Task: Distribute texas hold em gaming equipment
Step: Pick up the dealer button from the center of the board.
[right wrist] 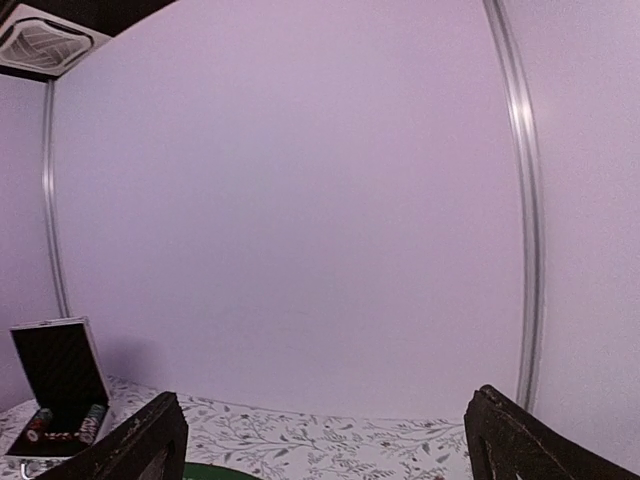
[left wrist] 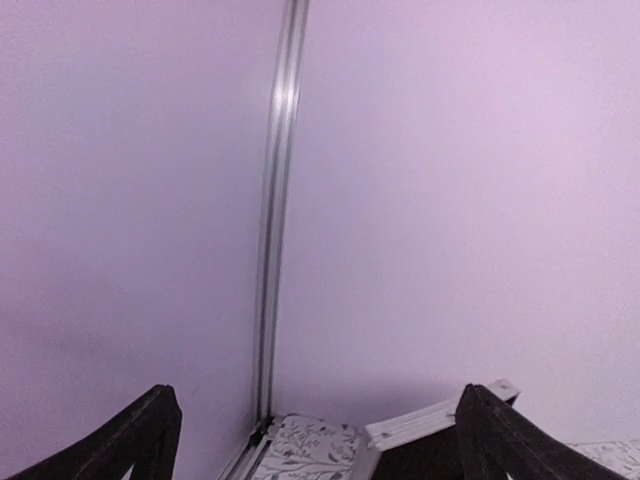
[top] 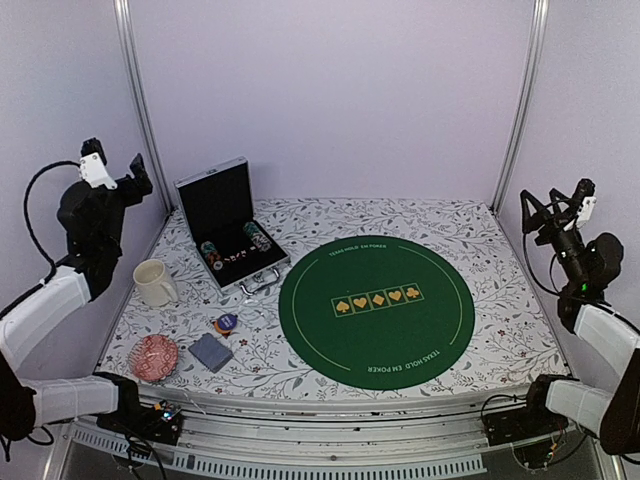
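An open silver case (top: pixel 222 222) stands at the back left with striped-edge poker chips (top: pixel 211 254) racked inside; the right wrist view shows the case (right wrist: pixel 58 372) and chips (right wrist: pixel 88 420) at far left. A blue-grey deck of cards (top: pixel 210 351) lies near the front left, with small round buttons (top: pixel 226 323) just behind it. The green round poker mat (top: pixel 376 310) fills the table's middle. My left gripper (top: pixel 118 160) (left wrist: pixel 320 445) hangs open high above the left edge, holding nothing. My right gripper (top: pixel 555 196) (right wrist: pixel 330 445) is open, raised at the right edge.
A cream mug (top: pixel 153 282) stands left of the case. A red patterned round object (top: pixel 155 357) lies at the front left corner. Purple walls with metal posts (left wrist: pixel 275 220) enclose the floral tabletop (top: pixel 500 330).
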`<move>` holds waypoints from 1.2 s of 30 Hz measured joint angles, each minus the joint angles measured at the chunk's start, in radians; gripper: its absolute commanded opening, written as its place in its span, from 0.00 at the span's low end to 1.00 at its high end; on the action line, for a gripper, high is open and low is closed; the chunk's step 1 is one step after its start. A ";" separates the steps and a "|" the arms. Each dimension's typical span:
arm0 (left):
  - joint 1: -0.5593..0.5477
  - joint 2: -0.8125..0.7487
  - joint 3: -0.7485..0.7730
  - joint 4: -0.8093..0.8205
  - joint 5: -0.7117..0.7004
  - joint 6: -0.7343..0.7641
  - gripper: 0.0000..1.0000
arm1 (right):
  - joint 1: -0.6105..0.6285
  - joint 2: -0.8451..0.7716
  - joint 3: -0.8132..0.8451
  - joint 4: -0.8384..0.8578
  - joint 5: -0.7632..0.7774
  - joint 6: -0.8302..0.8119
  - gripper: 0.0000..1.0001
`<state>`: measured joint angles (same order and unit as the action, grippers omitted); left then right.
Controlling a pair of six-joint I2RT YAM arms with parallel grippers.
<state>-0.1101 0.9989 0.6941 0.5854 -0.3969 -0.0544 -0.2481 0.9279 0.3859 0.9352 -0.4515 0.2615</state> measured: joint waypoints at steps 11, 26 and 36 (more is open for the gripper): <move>-0.451 0.192 0.329 -0.698 0.338 -0.003 0.98 | 0.015 -0.058 0.191 -0.274 -0.402 0.240 0.99; -0.491 0.693 0.359 -1.151 0.391 -0.151 0.98 | 0.130 -0.140 0.198 -0.616 -0.377 0.194 0.99; -0.484 0.804 0.360 -1.152 0.365 -0.142 0.97 | 0.144 -0.166 0.187 -0.696 -0.365 0.166 0.99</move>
<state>-0.5941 1.8030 1.0538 -0.5671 -0.0322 -0.1963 -0.1043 0.7620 0.5724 0.2390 -0.8165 0.4278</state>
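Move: The clear dealer button lies on the tabletop some 38 cm below the left hand, about 23 cm to its right and 4 cm back. The chip case's handle sits about 6 cm farther out than the button and 2 cm right of it; the blue chip is roughly 6 cm left of the button and 3 cm nearer, the card deck some 9 cm left and 11 cm nearer. From the right hand the button is about 52 cm to the left, level fore-and-aft, and 33 cm down. Sweeping right first and then plunging, the left arm carries its wide-open fingers some 23 cm right and 37 cm down, a little back, onto the dealer button beside the case handle. The wrist tips about 90 degrees and swings clockwise until the fingers point nearly straight down, slowing close above the table without closing. Meanwhile the right hand rises slightly, drifts about 10 cm left while turning counter-clockwise, then sinks again, empty and open. ##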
